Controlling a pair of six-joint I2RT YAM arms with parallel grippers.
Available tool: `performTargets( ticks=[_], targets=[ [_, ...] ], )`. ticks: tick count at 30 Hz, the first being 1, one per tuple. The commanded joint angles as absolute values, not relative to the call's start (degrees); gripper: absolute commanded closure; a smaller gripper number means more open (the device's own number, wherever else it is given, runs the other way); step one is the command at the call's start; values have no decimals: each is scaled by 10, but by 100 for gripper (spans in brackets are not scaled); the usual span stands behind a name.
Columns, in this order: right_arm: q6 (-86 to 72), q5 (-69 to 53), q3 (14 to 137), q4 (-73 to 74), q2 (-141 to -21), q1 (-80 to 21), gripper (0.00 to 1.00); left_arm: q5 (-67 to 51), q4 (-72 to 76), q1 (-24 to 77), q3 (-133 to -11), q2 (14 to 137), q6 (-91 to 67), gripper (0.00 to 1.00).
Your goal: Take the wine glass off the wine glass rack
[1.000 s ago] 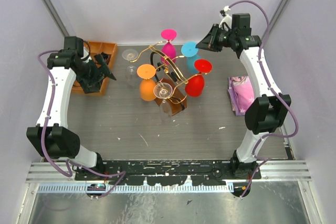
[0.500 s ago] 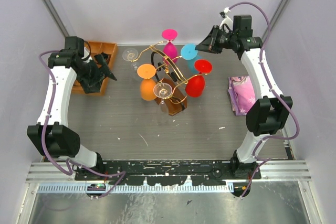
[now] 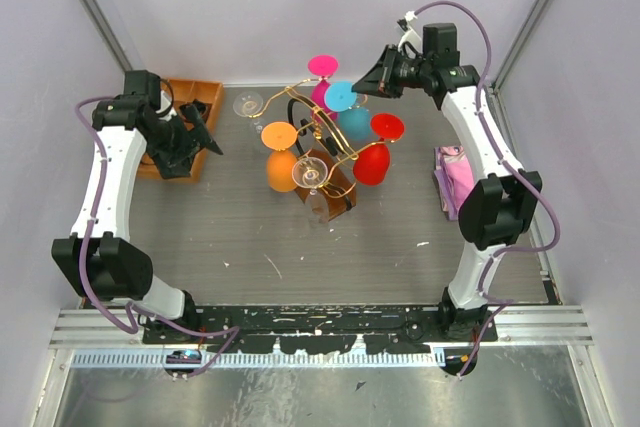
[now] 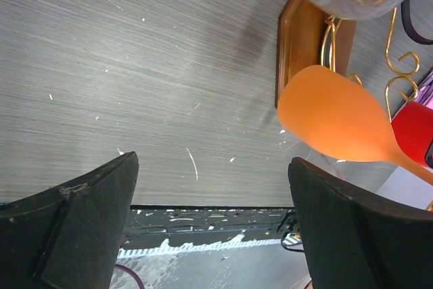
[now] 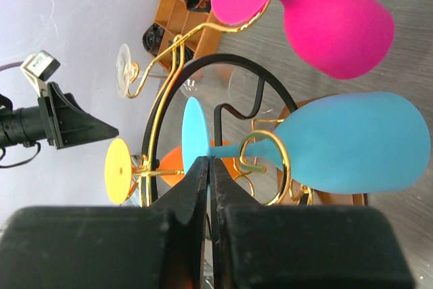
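Note:
The wine glass rack is a gold curly wire stand with a black ring on a brown wooden base. Several wine glasses hang on it upside down. A blue wine glass has its stem through a gold loop. My right gripper is shut on the rim of that blue glass's round foot, fingertips pinching it. At the left, my left gripper stands open and holds nothing, beside the orange glass.
Pink, orange, red and clear glasses hang on the rack. A compartmented wooden tray lies at the far left under the left arm. A pink bag lies at the right edge.
My right gripper has moved left, carrying the blue glass's foot with it. The left arm has not moved.

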State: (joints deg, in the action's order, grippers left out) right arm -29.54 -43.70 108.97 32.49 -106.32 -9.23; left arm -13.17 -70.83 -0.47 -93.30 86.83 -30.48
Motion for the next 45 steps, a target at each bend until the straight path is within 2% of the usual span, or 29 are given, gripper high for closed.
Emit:
performTargets(
  ticks=[1, 10, 24, 31, 39, 45],
  targets=[
    [-315, -445, 1136, 279, -1079, -92, 99, -138, -708, -4, -919, 866, -294, 1],
    [-338, -419, 1204, 260, -1129, -75, 99, -132, -718, -5, -929, 868, -286, 1],
    [-289, -418, 1233, 259, -1136, 26, 99, -135, -718, -5, -926, 871, -287, 1],
    [-152, -263, 1274, 323, -1146, 32, 99, -135, -714, -4, -920, 874, -287, 1],
    [-81, -61, 1330, 379, -1210, 25, 99, -124, -718, -5, -925, 883, -278, 1],
    [-3, 155, 1342, 385, -1257, -12, 99, -121, -722, -5, -928, 893, -275, 1]
  ],
)
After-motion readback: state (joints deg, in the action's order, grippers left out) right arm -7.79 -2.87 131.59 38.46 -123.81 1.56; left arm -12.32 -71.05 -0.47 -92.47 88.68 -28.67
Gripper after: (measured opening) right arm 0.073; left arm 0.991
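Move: The right fingers already pinch the blue wine glass by its stem just under the foot, its middle hanging roughly 7 cm below them. The open far-right table lies some 21 cm right, 14 cm ahead and 30 cm below. The pink glass is about 6 cm ahead, 8 cm left; the red one about 8 cm back, 5 cm right; the folded cloth about 9 cm back, 25 cm right, on the table. From the left hand the blue glass is about 12 cm ahead, 32 cm right. Keeping its pinch on the blue glass's stem, the right hand draws it out of its rack hook, first about 5 cm straight forward, then sweeping right, some 21 cm in all and still edging forward, over the far-right table, and finally sinking about 5 cm. Late on, the wrist rolls and swings clockwise about 35 degrees, so the fingers end pointing forward and down. ##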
